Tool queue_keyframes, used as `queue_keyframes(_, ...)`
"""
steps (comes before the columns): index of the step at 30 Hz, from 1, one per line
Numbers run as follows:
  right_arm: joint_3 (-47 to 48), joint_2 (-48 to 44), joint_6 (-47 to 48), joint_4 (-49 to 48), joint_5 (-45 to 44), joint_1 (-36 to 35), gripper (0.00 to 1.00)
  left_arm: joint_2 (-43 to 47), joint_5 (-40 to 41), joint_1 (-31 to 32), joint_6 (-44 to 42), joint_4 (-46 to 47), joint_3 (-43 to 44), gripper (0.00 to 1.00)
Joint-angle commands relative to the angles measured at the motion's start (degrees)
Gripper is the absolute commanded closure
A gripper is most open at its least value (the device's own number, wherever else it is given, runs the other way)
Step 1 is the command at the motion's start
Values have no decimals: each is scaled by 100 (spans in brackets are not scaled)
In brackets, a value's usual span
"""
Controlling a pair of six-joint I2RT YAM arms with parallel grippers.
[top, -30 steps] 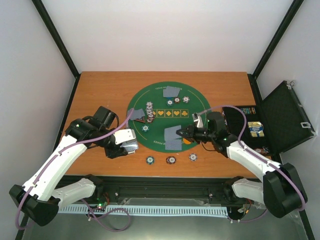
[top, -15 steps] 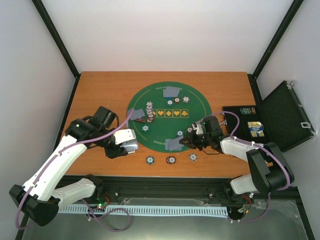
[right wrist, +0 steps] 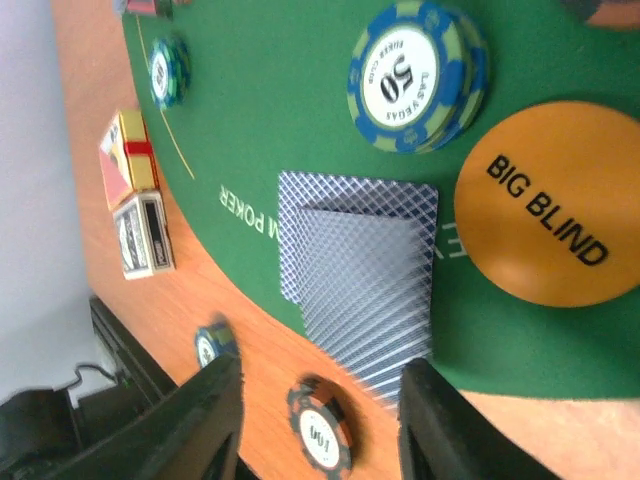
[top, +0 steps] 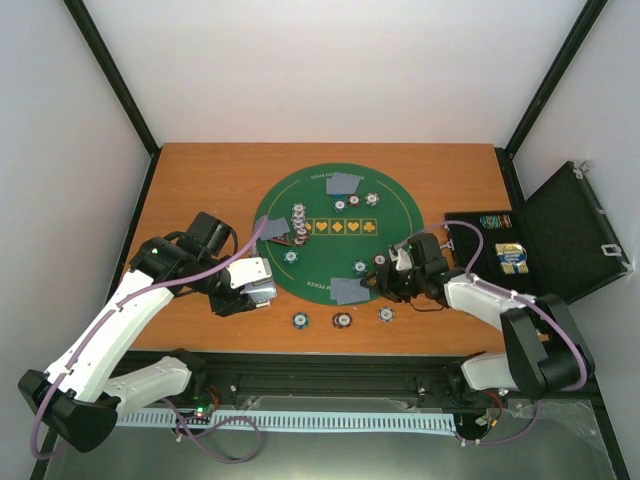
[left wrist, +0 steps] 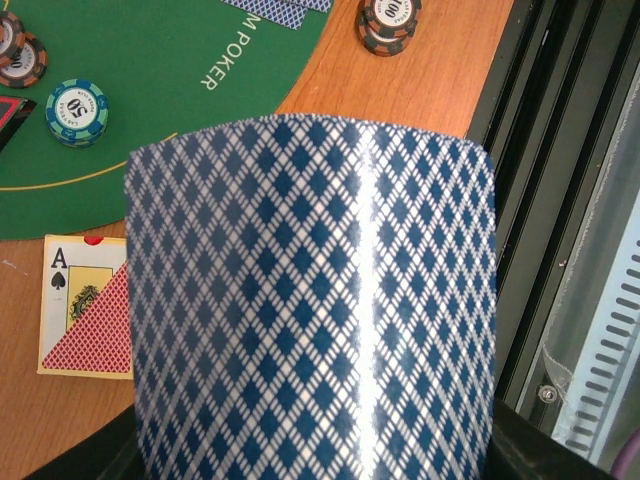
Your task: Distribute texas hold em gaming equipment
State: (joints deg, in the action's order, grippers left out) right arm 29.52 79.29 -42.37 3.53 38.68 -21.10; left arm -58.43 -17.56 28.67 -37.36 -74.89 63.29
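My left gripper point(top: 258, 288) hovers over the wood left of the green mat point(top: 310, 200), shut on blue-diamond-backed playing cards point(left wrist: 315, 300) that hide its fingers. My right gripper point(right wrist: 320, 420) stands open just above the mat's near edge. Its fingers point(right wrist: 195, 420) are spread, with nothing between them. Two overlapped cards point(right wrist: 365, 290) lie face down on the mat in front of it point(top: 347, 290). Beside them sit an orange Big Blind disc point(right wrist: 550, 205) and a blue 50 chip point(right wrist: 415, 75). Another pair of cards point(top: 343, 183) lies at the far side.
Three chips point(top: 299, 320), point(top: 342, 320), point(top: 386, 314) rest on the wood near the front edge. A chip stack point(top: 298, 220) stands at the mat's left. A card box showing an ace point(left wrist: 85, 320) lies under my left gripper. The open black case point(top: 560, 235) stands at the right.
My right gripper came down to the mat's near edge with a card, then opened and let it go. The left arm has stayed still.
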Motion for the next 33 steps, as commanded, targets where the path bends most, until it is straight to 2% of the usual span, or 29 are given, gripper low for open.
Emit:
queue_keyframes(1, 435, -709, 476, 1100, -665, 36, 53, 29, -72, 18, -112, -27, 202, 79)
queue_keyframes(4, 645, -1098, 511, 1591, -868, 25, 46, 29, -80, 20, -121, -27, 179, 79)
queue_keyframes(7, 729, -1410, 222, 1507, -672, -143, 36, 27, -93, 25, -116, -7, 162, 80)
queue_keyframes(10, 804, -1546, -311, 920, -357, -657, 27, 28, -114, 24, -113, 36, 128, 80)
queue_keyframes(14, 1053, -1305, -1017, -241, -173, -1773, 17, 3, -125, 25, -91, 58, 96, 80)
queue_keyframes(21, 1487, -396, -1786, -1972, 37, -2876, 15, 3, -116, 25, -104, 43, 104, 80)
queue_keyframes(28, 1697, 349, -2152, -3009, 117, -3318, 15, -1, -133, 19, -104, 32, 139, 80)
queue_keyframes(33, 1936, 812, -2307, -3369, 215, -3471, 17, 4, -156, 24, -97, 27, 167, 80)
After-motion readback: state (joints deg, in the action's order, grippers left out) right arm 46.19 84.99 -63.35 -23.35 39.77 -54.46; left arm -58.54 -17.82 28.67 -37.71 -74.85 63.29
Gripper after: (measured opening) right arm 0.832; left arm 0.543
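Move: The deck held in the left hand's fingers is the right hand's goal: about 24 cm to its left, 8 cm back and 14 cm higher. The two dealt cards lie just below the right hand, some 4 cm left and 1 cm back. On the felt, a teal chip stack stands 6 cm ahead and 2 cm left; the brown chips are 9 cm back and 6 cm left. For the left hand, the deck sits right at its fingertips, its middle roughly 2 cm below. Up first, off the dealt cards, the right hand climbs about 8 cm, then sweeps left and back while still rising, some 20 cm left in all, slowing beside the deck. Its already parted fingers spread wide, and the wrist swings roughly 25 degrees counter-clockwise and levels the fingers towards the deck. The left hand keeps the deck still. ##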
